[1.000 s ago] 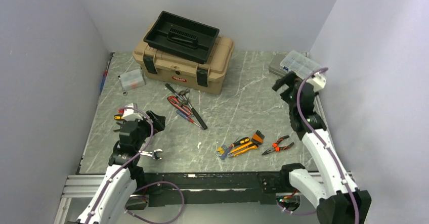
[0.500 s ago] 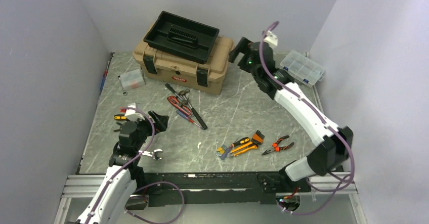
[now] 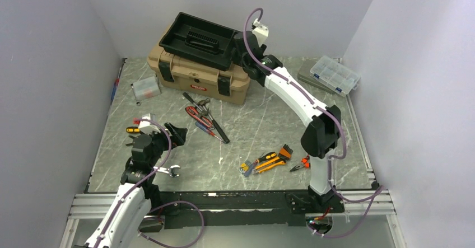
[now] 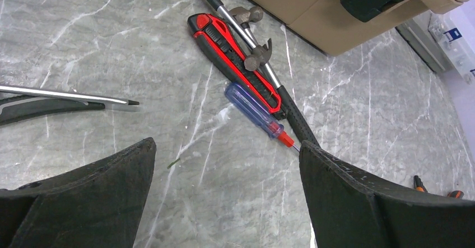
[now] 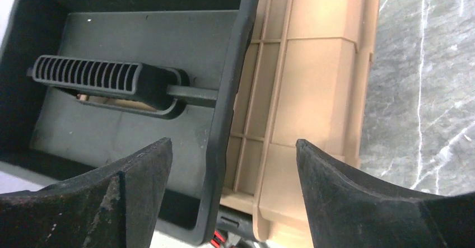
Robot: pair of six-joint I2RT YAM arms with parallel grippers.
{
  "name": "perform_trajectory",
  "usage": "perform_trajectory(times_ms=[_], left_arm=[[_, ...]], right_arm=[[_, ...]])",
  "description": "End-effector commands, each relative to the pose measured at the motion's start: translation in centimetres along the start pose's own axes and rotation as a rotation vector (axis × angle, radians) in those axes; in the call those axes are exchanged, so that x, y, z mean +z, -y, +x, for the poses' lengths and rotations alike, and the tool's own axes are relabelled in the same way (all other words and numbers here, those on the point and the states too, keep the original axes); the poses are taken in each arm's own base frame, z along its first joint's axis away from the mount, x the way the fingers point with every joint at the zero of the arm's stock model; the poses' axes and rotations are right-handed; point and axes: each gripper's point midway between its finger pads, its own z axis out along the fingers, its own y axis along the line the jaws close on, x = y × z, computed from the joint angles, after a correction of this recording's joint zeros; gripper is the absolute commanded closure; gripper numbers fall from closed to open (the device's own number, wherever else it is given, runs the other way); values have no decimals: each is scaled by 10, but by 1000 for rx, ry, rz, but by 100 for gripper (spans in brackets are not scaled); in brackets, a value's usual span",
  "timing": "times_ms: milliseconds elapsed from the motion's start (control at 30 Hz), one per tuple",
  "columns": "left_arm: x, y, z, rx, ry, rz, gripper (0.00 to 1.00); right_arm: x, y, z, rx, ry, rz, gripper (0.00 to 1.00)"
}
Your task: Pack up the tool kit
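The tan tool kit box (image 3: pixel 201 77) stands shut at the back of the table, and its black insert tray (image 3: pixel 200 40) rests askew on the lid. My right gripper (image 3: pixel 240 47) hovers open at the tray's right end. In the right wrist view the tray's rim (image 5: pixel 232 91) runs between the two fingers over the tan lid (image 5: pixel 313 80), touching neither. My left gripper (image 4: pixel 227 153) stands open above bare table. Ahead of it lie a red utility knife (image 4: pixel 235 63), a blue screwdriver (image 4: pixel 255 111) and a hammer (image 4: pixel 255 41). Orange-handled tools (image 3: pixel 266 161) and pliers (image 3: pixel 305 161) lie near the front.
A clear organiser case (image 3: pixel 335 74) sits at the back right. At the back left are a small clear box (image 3: pixel 145 87) and a screwdriver (image 3: pixel 116 85) along the wall. Another screwdriver (image 4: pixel 61 99) lies left of my left gripper. Walls close in three sides.
My right arm has swung from beside the organiser case leftward to the tray on the toolbox, and its jaws have narrowed slightly. The left arm has stayed still.
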Motion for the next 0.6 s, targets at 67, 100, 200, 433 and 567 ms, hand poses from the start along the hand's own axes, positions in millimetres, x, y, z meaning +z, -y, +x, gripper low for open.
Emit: perform_trajectory(times_ms=[67, 100, 200, 433, 567], left_arm=[[1, 7, -10, 26, 33, 29, 1], [1, 8, -11, 27, 34, 30, 1], [1, 7, -10, 25, 32, 27, 1], [2, 7, -10, 22, 26, 22, 2], [2, 6, -10, 22, 25, 18, 3]], right_arm=[[10, -14, -5, 10, 10, -4, 24], [12, -15, -2, 11, 7, -8, 26], [16, -16, 6, 9, -8, -14, 32], [20, -26, 17, 23, -41, -70, 55], [22, -35, 21, 32, -62, -108, 60]])
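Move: The right hand is just outside the right rim of the black tray, which lies about 3 cm ahead, 2 cm left and 4 cm below it; the tray's middle is some 6 cm ahead and 13 cm left. The tan toolbox under it centres roughly 4 cm ahead, 12 cm left and 17 cm below. The hammer lies about 15 cm back, 14 cm left and 28 cm down. From the left hand, that right rim is about 26 cm ahead, 21 cm right and 14 cm higher. Down about 3 cm and a little forward first, then left roughly 2 cm at nearly steady height, the right hand settles over the tray's right rim while its fingers close from wide open to less than half. The left finger ends inside the tray and the right one outside, straddling the rim wall without yet pinching it. ##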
